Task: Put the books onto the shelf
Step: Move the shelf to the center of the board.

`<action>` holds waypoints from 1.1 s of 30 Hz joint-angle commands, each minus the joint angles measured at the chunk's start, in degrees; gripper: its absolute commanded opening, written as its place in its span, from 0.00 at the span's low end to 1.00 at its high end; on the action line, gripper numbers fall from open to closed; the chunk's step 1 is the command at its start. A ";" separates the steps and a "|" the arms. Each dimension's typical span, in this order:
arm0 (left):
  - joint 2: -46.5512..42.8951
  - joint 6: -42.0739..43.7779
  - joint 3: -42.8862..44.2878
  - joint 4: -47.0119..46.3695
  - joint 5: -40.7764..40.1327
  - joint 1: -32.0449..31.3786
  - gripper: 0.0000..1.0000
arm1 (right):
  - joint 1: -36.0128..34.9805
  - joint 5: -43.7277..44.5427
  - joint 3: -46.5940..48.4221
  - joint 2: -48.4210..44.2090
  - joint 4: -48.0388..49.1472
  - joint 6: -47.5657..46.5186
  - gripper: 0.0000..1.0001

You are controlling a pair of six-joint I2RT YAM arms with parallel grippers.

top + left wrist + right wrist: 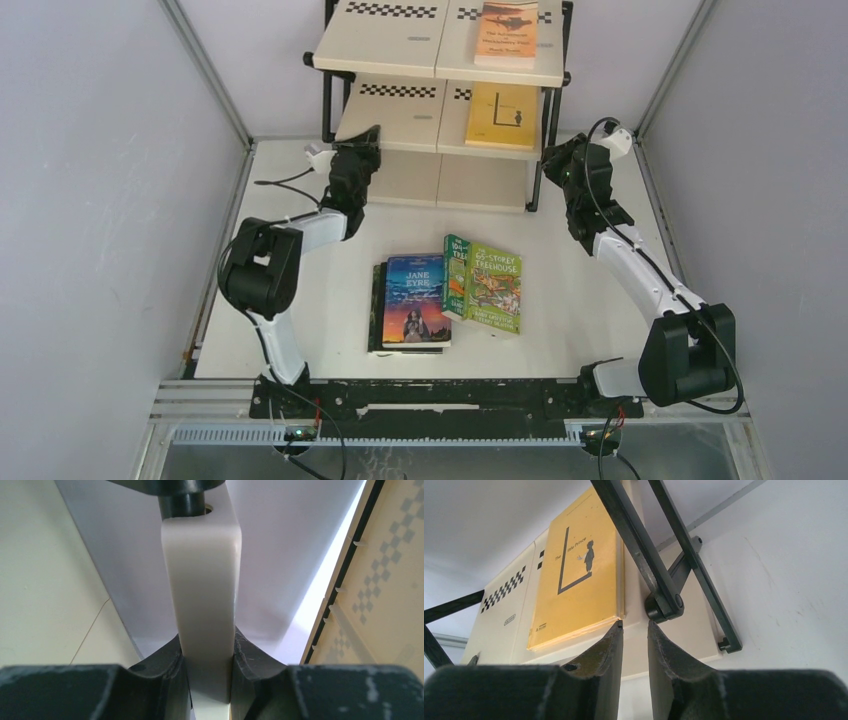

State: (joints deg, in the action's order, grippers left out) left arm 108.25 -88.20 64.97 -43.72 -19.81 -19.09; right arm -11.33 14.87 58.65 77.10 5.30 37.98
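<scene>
The shelf [395,35] stands at the back. An orange book [506,33] lies on its top tier and a yellow book [502,115] on the middle tier. On the table lie the blue "Jane Eyre" [414,298] over a dark book [376,310], and two green books [493,287] side by side. My left gripper [362,150] is at the shelf's left side. In the left wrist view it [207,640] is shut on a cream shelf board [202,580]. My right gripper [634,625] hovers by the yellow book's [576,575] corner, jaws slightly apart with nothing between them.
The shelf's black metal frame [659,575] crosses just beyond my right fingertips. Grey walls close in both sides of the table [590,300]. A second checkerboard-edged board [390,580] shows at the right of the left wrist view.
</scene>
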 commanded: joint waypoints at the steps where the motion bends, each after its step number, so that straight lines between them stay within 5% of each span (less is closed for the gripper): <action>1: -4.42 1.63 -3.14 -4.06 -1.66 -1.87 0.15 | 0.11 0.41 1.62 -1.82 0.05 -0.27 0.31; 33: -20.57 1.85 -20.57 -3.83 -10.77 -10.61 0.16 | -0.17 0.99 -6.20 -13.53 -3.02 0.11 0.31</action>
State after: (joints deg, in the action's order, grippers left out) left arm 91.81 -89.21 46.30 -44.71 -31.46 -28.18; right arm -11.33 14.96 52.84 66.61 2.00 38.02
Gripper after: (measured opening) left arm 0.316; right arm 0.313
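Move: The left hand already grips the front edge of the shelf's middle board near its left end; the shelf's middle is about 9 cm ahead, 15 cm to its right and level. The yellow book lies some 28 cm right of that hand and 4 cm ahead; Jane Eyre is on the table about 29 cm back, 8 cm right, 23 cm below. From the right hand, beside the shelf's right front corner, the shelf's middle is about 13 cm ahead and 23 cm left. Straight back towards the robot, about 9 cm at a steady pace and level, the left hand drags the shelf by the middle board's front edge, keeping its pinch and hardly turning. The right hand, fingers slightly open and empty, also backs off from the right front corner, some 4 cm, rising a little on the way. ##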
